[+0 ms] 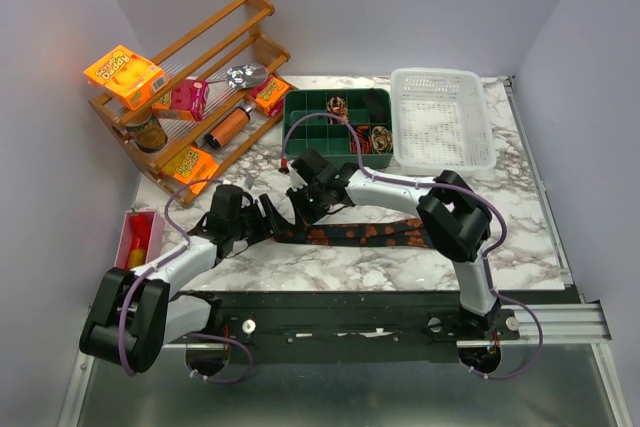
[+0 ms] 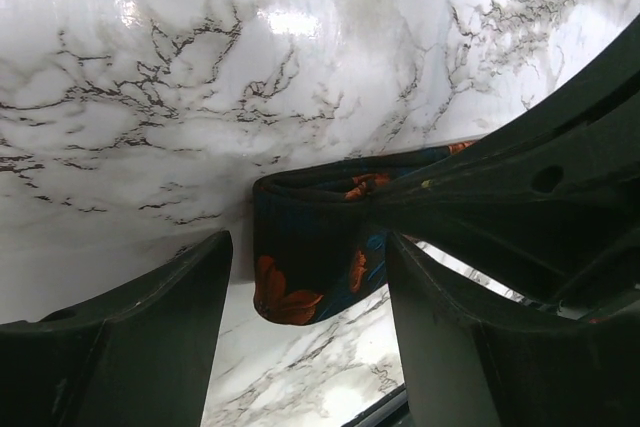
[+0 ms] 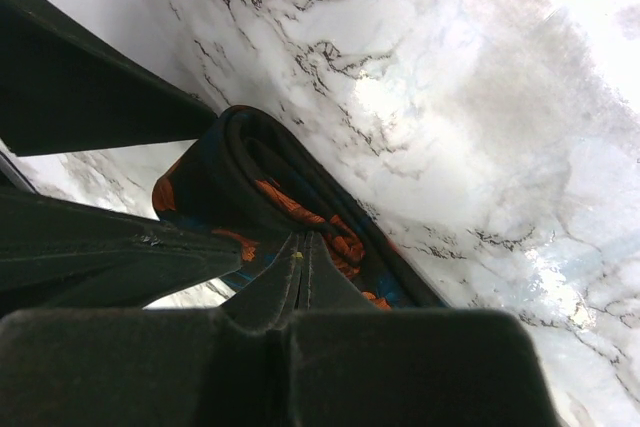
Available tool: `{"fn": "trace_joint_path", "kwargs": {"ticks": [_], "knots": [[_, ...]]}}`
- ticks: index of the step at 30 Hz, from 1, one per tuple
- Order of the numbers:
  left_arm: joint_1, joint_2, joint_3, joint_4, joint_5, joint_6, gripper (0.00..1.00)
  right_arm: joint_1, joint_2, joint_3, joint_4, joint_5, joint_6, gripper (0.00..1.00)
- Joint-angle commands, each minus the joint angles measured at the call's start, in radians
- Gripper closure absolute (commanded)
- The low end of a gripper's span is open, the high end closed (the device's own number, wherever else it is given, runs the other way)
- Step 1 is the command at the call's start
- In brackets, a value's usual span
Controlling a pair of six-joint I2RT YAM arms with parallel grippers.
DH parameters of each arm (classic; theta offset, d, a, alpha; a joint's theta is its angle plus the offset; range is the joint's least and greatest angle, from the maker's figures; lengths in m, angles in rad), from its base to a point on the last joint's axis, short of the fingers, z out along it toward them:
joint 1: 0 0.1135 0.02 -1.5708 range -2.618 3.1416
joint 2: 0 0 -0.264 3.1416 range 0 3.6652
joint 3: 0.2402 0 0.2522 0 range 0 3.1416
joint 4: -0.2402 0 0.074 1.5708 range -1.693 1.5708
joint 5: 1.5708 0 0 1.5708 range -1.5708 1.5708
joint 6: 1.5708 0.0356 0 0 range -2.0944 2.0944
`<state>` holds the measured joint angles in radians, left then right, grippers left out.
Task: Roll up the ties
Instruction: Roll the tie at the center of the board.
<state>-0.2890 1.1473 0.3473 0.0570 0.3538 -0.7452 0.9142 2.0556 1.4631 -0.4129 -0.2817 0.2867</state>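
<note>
A dark tie (image 1: 360, 235) with orange blotches lies flat across the marble table (image 1: 520, 237), and its left end is folded over into a thick loop (image 3: 250, 162). My left gripper (image 2: 310, 252) is open, its two fingers low on either side of that folded end (image 2: 300, 267). My right gripper (image 3: 300, 239) is shut, and its joined tips rest on top of the fold with no fabric showing between them. In the top view both grippers meet at the tie's left end, the left one (image 1: 268, 219) just left of the right one (image 1: 300, 197). Bundles of thin cords sit in the green tray.
A green compartment tray (image 1: 305, 127) stands behind the grippers, with a white mesh basket (image 1: 442, 117) to its right. A wooden rack (image 1: 200, 77) with orange snack packets and a can fills the back left. A red bin (image 1: 140, 237) sits at the left edge.
</note>
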Motion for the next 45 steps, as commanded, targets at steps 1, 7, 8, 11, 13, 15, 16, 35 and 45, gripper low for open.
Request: {"fn": "trace_joint_path", "kwargs": {"ticks": [1,7,8,11,13,15,16,35,45], "knots": [[0.005,0.017,-0.034,0.061,0.004,0.003,0.28,-0.006,0.011,-0.006,-0.024,0.044,-0.017,0.99],[0.005,0.045,-0.077,0.155,0.028,-0.023,0.34,-0.008,-0.026,-0.006,-0.023,0.056,-0.021,0.99],[0.005,0.049,-0.086,0.167,0.028,-0.029,0.36,-0.009,-0.026,-0.006,-0.024,0.058,-0.023,0.99],[0.005,0.066,-0.108,0.224,0.036,-0.049,0.44,-0.011,-0.019,-0.018,-0.023,0.062,-0.024,0.99],[0.005,0.077,-0.117,0.263,0.039,-0.062,0.47,-0.011,-0.018,-0.029,-0.018,0.058,-0.023,0.99],[0.005,0.088,-0.126,0.293,0.040,-0.072,0.53,-0.011,-0.017,-0.037,-0.007,0.058,-0.017,0.99],[0.005,0.091,-0.128,0.297,0.042,-0.074,0.55,-0.012,-0.018,-0.038,-0.004,0.055,-0.015,0.99],[0.007,-0.011,0.048,-0.055,-0.065,0.058,0.90,-0.012,-0.084,-0.053,0.000,0.055,-0.015,0.99],[-0.006,-0.024,0.162,-0.249,-0.140,0.122,0.92,-0.014,-0.029,0.000,0.009,-0.008,-0.001,0.99]]}}
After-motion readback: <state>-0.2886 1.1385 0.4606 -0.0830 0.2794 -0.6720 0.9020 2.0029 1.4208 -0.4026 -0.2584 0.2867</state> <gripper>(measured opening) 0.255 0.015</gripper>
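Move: The tie's folded left end sits between the left hand's open fingers, about 1 cm ahead, 1 cm to the right and 1 cm below. From the right hand's shut tips that end lies some 4 cm left, 2 cm back and 1 cm lower. The green tray's middle is about 21 cm ahead of the left hand and 13 cm to its right; the lowest orange box stands roughly 12 cm ahead, 19 cm left. Pinching the tie's folded end, the left fingers close around it after the hand sinks about 1 cm, then keep hold as that hand lifts nearly 3 cm, drifting left and slightly forward. The right hand, shut fingertips down at the fold, stays almost in place, edging about 1 cm right and then rising about 1 cm. ##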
